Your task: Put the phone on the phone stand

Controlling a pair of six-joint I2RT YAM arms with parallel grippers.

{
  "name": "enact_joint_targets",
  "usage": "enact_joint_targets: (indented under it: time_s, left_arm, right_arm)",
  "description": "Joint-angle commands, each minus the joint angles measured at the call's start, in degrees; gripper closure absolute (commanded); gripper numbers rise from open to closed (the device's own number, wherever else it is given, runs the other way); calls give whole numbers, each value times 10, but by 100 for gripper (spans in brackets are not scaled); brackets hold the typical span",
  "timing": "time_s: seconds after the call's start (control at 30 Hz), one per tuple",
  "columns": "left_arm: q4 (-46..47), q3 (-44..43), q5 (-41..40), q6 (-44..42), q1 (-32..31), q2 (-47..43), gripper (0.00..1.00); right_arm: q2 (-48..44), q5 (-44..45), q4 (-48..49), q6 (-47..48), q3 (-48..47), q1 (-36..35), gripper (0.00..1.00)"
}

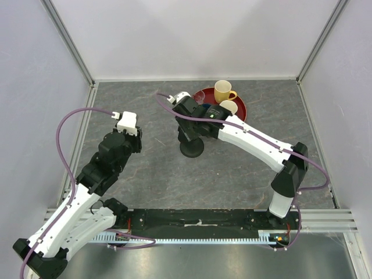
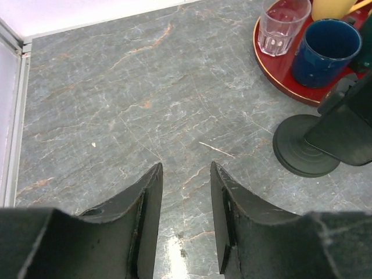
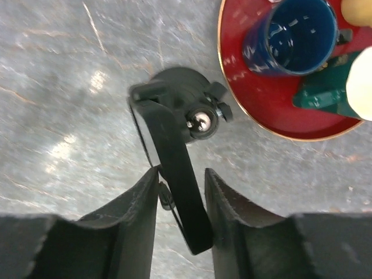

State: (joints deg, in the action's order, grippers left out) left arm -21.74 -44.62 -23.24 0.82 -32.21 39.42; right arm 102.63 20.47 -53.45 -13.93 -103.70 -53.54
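The phone (image 3: pixel 174 168) is a thin black slab leaning tilted on the phone stand (image 3: pixel 187 99), its lower end at the cradle and its upper end between my right fingers. The right gripper (image 3: pixel 181 174) straddles that upper end with the jaws apart; the phone sits at a slant between them, brushing the fingertips. In the top view the right gripper (image 1: pixel 190 132) hangs over the stand's round base (image 1: pixel 192 149). In the left wrist view the phone (image 2: pixel 344 129) leans over the stand base (image 2: pixel 302 148). My left gripper (image 2: pixel 186 174) is open and empty above bare table, left of the stand.
A round red tray (image 1: pixel 204 96) at the back holds a yellow mug (image 1: pixel 223 90), a green mug (image 1: pixel 228 107), a blue mug (image 2: pixel 325 49) and a clear glass (image 2: pixel 282 24). White walls and metal rails close in the table on three sides.
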Motion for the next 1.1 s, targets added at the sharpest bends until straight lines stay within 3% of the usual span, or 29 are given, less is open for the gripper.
enact_joint_targets:
  time_s: [0.0, 0.2, 0.33, 0.53, 0.63, 0.77, 0.8, 0.83, 0.87, 0.97, 1.07]
  left_arm:
    - [27, 1, 30, -13, 1, 0, 55]
    - [33, 3, 83, -13, 1, 8, 55]
    - [44, 2, 234, -14, 1, 27, 47]
    - [53, -2, 361, 0, 2, 50, 43]
    - [56, -5, 391, 2, 2, 61, 43]
    - [74, -7, 384, 42, 2, 77, 32]
    - [85, -10, 388, 53, 2, 83, 24]
    - [89, -13, 408, 62, 1, 93, 13]
    - [93, -22, 419, 70, 1, 109, 9]
    - [100, -56, 407, 64, -14, 144, 7]
    - [101, -100, 380, 47, -21, 182, 6]
  right_arm:
    - [-39, 13, -77, 17, 21, 19, 51]
    - [-81, -21, -52, 33, 53, 34, 41]
    - [-109, -45, -25, 44, 73, 50, 37]
    - [-130, -25, -12, 79, 97, 82, 34]
    - [-132, -20, -13, 89, 97, 87, 34]
    - [-175, -62, 11, 84, 133, 86, 32]
    - [-208, -68, 21, 80, 165, 87, 29]
    - [-224, -74, 39, 73, 180, 87, 19]
    - [-240, -75, 47, 69, 195, 86, 11]
    - [-297, -92, 63, 62, 243, 86, 3]
    - [-349, -104, 81, 54, 285, 87, 2]
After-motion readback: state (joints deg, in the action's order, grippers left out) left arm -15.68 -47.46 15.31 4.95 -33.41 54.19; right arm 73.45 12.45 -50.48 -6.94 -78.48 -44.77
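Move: The phone, already in the stand's clamp, lies about 19 cm right of the left hand, 4 cm farther out and 8 cm lower. The right hand still has its loosening fingers around the phone, whose middle is about 5 cm below and 1 cm ahead and left. The stand's base is some 24 cm below the left hand, 20 cm right and 3 cm ahead; the blue mug is 27 cm right and 15 cm out. Open the right gripper wide to free the phone and draw it about 11 cm to the right, then back and slightly up, away from the stand. Meanwhile bring the left gripper right towards the phone, sinking a little, turning it clockwise some 35 degrees, tipping its fingers down and spreading them wide short of the phone. ##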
